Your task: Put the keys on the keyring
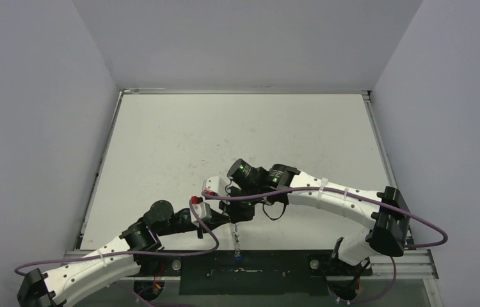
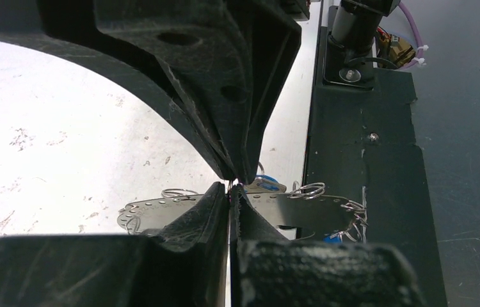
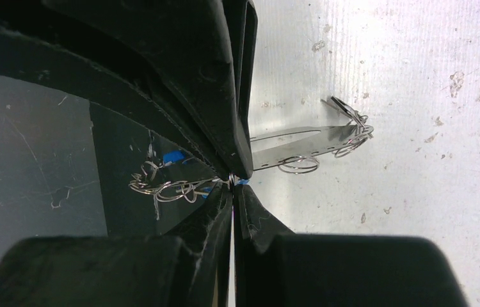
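Observation:
Both grippers meet tip to tip near the table's front edge. The keyring (image 1: 236,240) shows edge-on below them, lifted upright, with a blue-capped key (image 1: 239,258) at its near end. In the left wrist view my left gripper (image 2: 231,187) is shut, with a thin wire loop of the keyring (image 2: 160,211) between its tips. A blue key head (image 2: 267,186) lies just behind, another (image 2: 332,237) low on the right. In the right wrist view my right gripper (image 3: 233,183) is shut on a small loop of the keyring (image 3: 295,142). Tangled loops (image 3: 167,188) and a blue key (image 3: 173,156) hang to the left.
The black base plate (image 1: 256,268) runs along the near edge, right under the keyring's near end. The white scuffed table (image 1: 224,134) stretches away behind, with grey walls on three sides. The right arm's purple cable (image 1: 352,195) loops across near the wrists.

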Controlling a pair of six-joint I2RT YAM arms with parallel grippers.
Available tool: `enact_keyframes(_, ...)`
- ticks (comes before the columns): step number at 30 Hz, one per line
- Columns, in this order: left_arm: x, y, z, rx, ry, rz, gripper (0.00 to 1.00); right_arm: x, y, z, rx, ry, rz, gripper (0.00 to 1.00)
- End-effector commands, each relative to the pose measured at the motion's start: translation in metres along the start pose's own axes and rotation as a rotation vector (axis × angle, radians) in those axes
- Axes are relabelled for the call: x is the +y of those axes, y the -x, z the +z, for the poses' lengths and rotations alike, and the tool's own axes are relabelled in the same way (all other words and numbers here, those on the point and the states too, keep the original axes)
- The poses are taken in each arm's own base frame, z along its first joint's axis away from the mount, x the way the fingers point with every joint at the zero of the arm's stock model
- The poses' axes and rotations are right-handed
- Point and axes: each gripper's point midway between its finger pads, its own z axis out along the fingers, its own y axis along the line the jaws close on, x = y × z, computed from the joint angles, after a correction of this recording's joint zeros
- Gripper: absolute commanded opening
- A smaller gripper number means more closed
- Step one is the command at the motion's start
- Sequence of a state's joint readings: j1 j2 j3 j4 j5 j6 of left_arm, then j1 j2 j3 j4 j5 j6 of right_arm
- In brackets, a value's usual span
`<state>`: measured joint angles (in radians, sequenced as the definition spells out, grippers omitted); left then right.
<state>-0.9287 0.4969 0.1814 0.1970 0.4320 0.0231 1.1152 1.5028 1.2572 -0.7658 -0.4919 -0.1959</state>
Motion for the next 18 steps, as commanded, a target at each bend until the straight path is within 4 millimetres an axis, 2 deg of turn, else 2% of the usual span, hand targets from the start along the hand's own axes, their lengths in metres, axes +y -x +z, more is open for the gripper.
enact_keyframes(1,-0.004,0.009,0.001,-0.009,-0.025,0.023,0.00,-0.002,0.040,-0.012,-0.119,-0.032,-0.044,0.00)
enact_keyframes(3,-0.004,0.009,0.000,-0.006,-0.027,0.025,0.00,-0.004,0.041,-0.013,-0.126,-0.049,-0.042,0.00)
enact_keyframes(5,-0.004,0.010,0.000,-0.013,-0.024,0.028,0.00,-0.009,0.043,-0.017,-0.141,-0.074,-0.040,0.07)
enact_keyframes(7,-0.003,0.013,0.000,-0.029,-0.016,0.033,0.00,-0.012,0.044,-0.020,-0.163,-0.095,-0.038,0.21)
enact_keyframes(8,-0.002,0.015,-0.001,-0.042,-0.010,0.035,0.00,-0.014,0.045,-0.023,-0.178,-0.107,-0.037,0.32)
enact_keyframes(10,-0.001,0.018,-0.001,-0.072,0.000,0.036,0.00,-0.016,0.046,-0.029,-0.218,-0.122,-0.038,0.49)
enact_keyframes(11,0.000,0.022,-0.001,-0.099,0.006,0.041,0.00,-0.018,0.047,-0.033,-0.242,-0.130,-0.042,0.54)
enact_keyframes(15,0.002,0.032,-0.005,-0.191,0.029,0.067,0.00,-0.014,0.050,-0.049,-0.369,-0.127,-0.132,0.57)
enact_keyframes(18,-0.001,0.041,-0.008,-0.261,0.028,0.062,0.00,-0.008,0.045,-0.054,-0.463,-0.095,-0.197,0.57)
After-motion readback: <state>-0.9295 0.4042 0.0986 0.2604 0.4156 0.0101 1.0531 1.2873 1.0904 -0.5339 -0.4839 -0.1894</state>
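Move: The small wire ring is at both hands' pads, pinched between the right hand's fingertips and the left hand's, which have met over it. The metal plate hangs beneath, its middle about 2 cm back and 4 cm below either hand. A blue-tagged key hangs some 2 cm back and 2 cm under the right hand; another blue tag dangles at the plate's near end, about 10 cm back and 7 cm down. The right fingers let go of the small ring, opening to a bit over half, and the hand then pulls up and away from it by some 4 cm, more up than forward, its fingertips tilting about 15 degrees towards level. The left hand stays almost in place, still shut on the ring. ##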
